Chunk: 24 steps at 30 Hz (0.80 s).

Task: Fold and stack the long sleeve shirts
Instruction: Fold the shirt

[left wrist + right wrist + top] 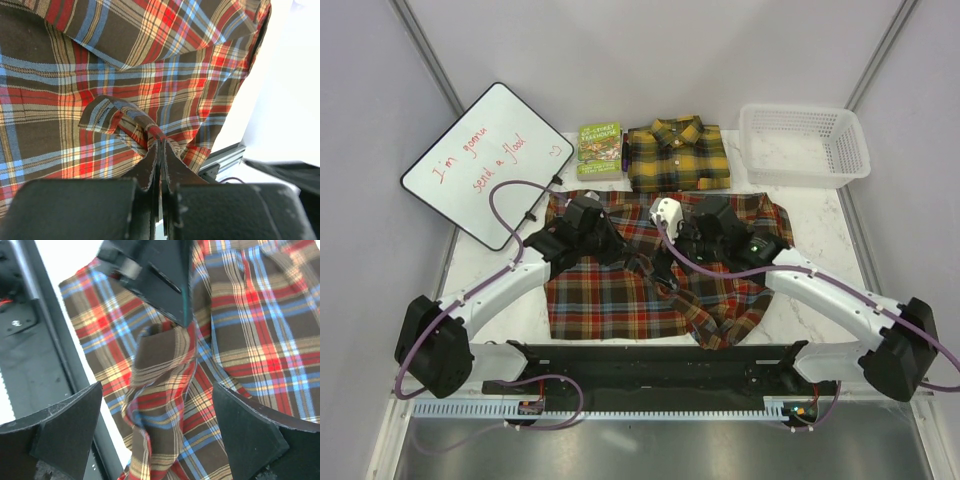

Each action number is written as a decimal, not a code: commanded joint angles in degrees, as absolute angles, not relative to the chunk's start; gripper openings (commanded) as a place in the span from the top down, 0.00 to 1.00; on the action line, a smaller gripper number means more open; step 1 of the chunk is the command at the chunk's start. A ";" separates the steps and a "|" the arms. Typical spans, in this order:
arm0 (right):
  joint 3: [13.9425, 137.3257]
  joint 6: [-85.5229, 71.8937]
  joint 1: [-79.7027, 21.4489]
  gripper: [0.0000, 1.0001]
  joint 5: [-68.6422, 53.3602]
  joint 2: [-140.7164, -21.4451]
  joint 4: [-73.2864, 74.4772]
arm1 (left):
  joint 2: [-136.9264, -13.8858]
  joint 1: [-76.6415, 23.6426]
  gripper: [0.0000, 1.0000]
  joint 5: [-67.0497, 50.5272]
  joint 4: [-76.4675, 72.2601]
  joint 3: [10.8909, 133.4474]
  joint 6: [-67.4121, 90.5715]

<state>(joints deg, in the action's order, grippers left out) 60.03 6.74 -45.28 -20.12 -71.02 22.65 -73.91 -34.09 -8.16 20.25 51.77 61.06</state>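
The red-brown plaid long sleeve shirt lies spread on the table in front of both arms, with its right side bunched up. My left gripper is shut on a raised fold of this shirt, and it shows from the right wrist view as a dark wedge pinching the cloth. My right gripper stands wide open just above the shirt, with a twisted ridge of cloth running loose between its fingers. The yellow and black shirt lies folded at the back of the table.
A small green book lies left of the folded yellow shirt. A white plastic basket stands at the back right, and a whiteboard with red writing at the back left. The black base rail runs along the near edge.
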 commanded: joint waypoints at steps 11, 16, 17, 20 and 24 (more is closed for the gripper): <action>63.10 6.59 -48.34 0.83 -12.29 -78.40 20.02 | -72.69 -33.49 0.95 -7.73 21.71 55.11 64.78; 64.68 14.57 -47.37 1.00 -23.53 -73.49 27.39 | -67.87 -33.49 0.52 -11.60 16.89 55.28 50.94; 64.95 17.29 -47.37 1.00 -25.82 -71.21 29.42 | -66.63 -33.31 0.49 -12.73 16.09 55.28 47.67; 65.48 30.99 -47.20 1.00 -31.46 -66.47 38.21 | -59.61 -32.53 0.28 -15.02 15.47 54.85 35.10; 66.97 41.47 -47.20 1.00 -33.83 -63.20 47.19 | -50.12 -31.20 0.06 -17.74 16.17 52.56 17.44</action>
<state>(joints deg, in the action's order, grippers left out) 63.20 26.46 -47.24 -26.92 -67.16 36.14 -59.31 -32.67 -13.52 18.74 52.77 39.86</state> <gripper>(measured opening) 0.022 0.878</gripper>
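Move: The red-and-brown shirt's sleeve, its end still shut in the left fingers, passes just in front of the open right fingers: some 4 cm below the right hand, 2 cm to its left and 1 cm ahead. From the left hand that stretch is about 7 cm to the right, 1 cm back and level in height. The sleeve's lower bend lies roughly 17 cm back, 15 cm right and 8 cm below the right hand; the folded yellow shirt is about 34 cm ahead of it, 3 cm right and 6 cm below. Down about 4 cm and slightly left goes the open right hand onto the sleeve, shutting its fingers to pinch it while the left hand keeps its hold almost still. The left fingers then open wide, let go, and that hand rises some 9 cm, its tips swinging up; the right draws the sleeve back and up, with a little to the right, turning counter-clockwise. ##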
